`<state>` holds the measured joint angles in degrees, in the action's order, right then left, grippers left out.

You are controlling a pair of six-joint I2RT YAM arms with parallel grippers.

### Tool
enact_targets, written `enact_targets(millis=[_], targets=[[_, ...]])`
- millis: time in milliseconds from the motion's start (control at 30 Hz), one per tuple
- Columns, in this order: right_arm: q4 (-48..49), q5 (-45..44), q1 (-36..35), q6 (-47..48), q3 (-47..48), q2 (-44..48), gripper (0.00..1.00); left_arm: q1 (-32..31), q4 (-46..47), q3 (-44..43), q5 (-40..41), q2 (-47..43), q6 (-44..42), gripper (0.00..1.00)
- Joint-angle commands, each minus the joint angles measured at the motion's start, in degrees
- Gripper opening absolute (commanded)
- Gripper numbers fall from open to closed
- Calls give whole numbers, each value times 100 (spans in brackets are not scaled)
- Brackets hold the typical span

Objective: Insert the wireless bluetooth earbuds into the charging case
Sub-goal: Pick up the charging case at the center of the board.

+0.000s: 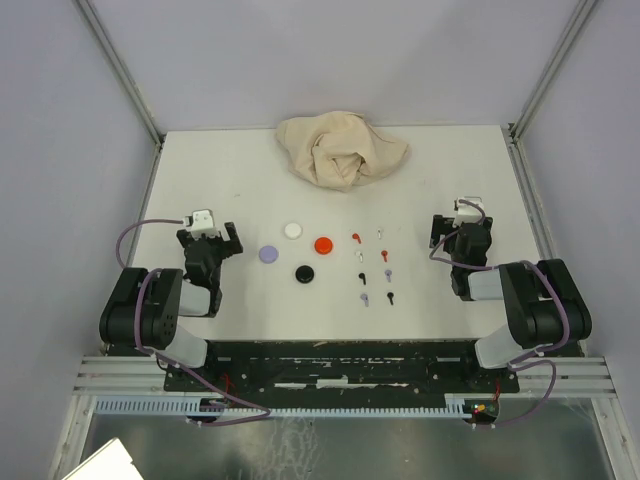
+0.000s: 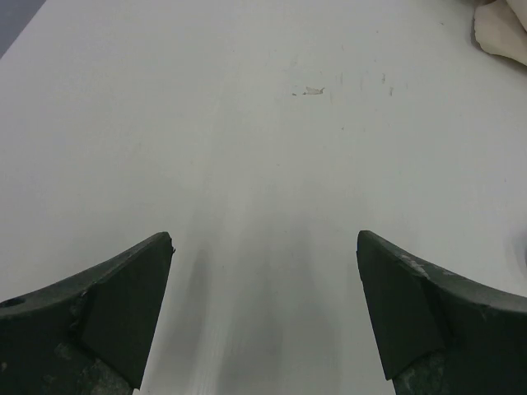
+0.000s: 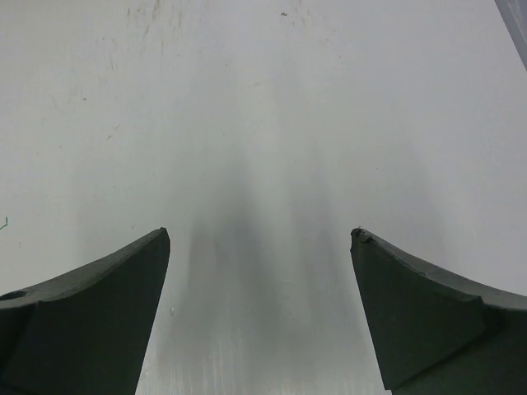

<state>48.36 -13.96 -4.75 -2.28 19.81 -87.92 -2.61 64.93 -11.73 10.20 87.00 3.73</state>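
Several tiny stemmed earbuds lie in two short columns at the table's middle right: red, white, black and lavender among them. Left of them sit round closed charging cases in white, red, lavender and black. My left gripper rests open at the left, a short way from the lavender case. My right gripper stands open at the right, apart from the earbuds. Both wrist views show only bare table between the fingers.
A crumpled beige cloth lies at the back centre of the white table; its corner shows in the left wrist view. Frame posts and purple-grey walls border the table on the left, right and back.
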Motion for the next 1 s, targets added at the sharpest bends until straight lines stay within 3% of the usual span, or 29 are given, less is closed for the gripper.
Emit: enact_targets(millis=[0,433,500,567,633,800,967], targets=[[155,56,15,0,101,125,100,0,327,-137,32,1,-255,99],[173,-39,12,-18,130,153,100,2,293,-150,15,10,-250,99],[-827,-424,10,-182,456,575,99,-17,36,-234,64,-178,-276,99],[-2524,-643,0,-339,1302,933,99,-111,-1163,-661,84,-637,-335,99],[-3450,-962,-7,-1029,2016,946,99,-273,-2217,-1231,348,-904,-301,99],[-4936,793,-19,-1465,3492,907,100,-361,-3127,-1715,-24,-1457,619,99],[-4867,3102,-14,-1971,3979,779,99,-347,-3341,-1829,-450,-1890,2095,99]])
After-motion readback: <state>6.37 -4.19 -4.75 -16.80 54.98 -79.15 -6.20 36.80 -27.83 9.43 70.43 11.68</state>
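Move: The red charging case, the one nearest the middle of the board, lies about 27 cm to the right of the left hand and roughly level with it, some 8 cm below. From the left hand the white case is about 20 cm right and 4 cm ahead, the purple one 14 cm right and 1 cm back, the black one 23 cm right and 6 cm back. From the right hand the red case lies about 34 cm left, 2 cm back and 6 cm below. After a wait with both grippers open low over the bare board, the right hand climbs some 16 cm while reaching about 7 cm forward, swinging in to its left at the end above the board's right part as its left side rolls up by roughly 15 degrees. The left hand lifts too, about 10 cm, easing a little forward and right on its own side of the cases, and both stay wide open and touch nothing. ##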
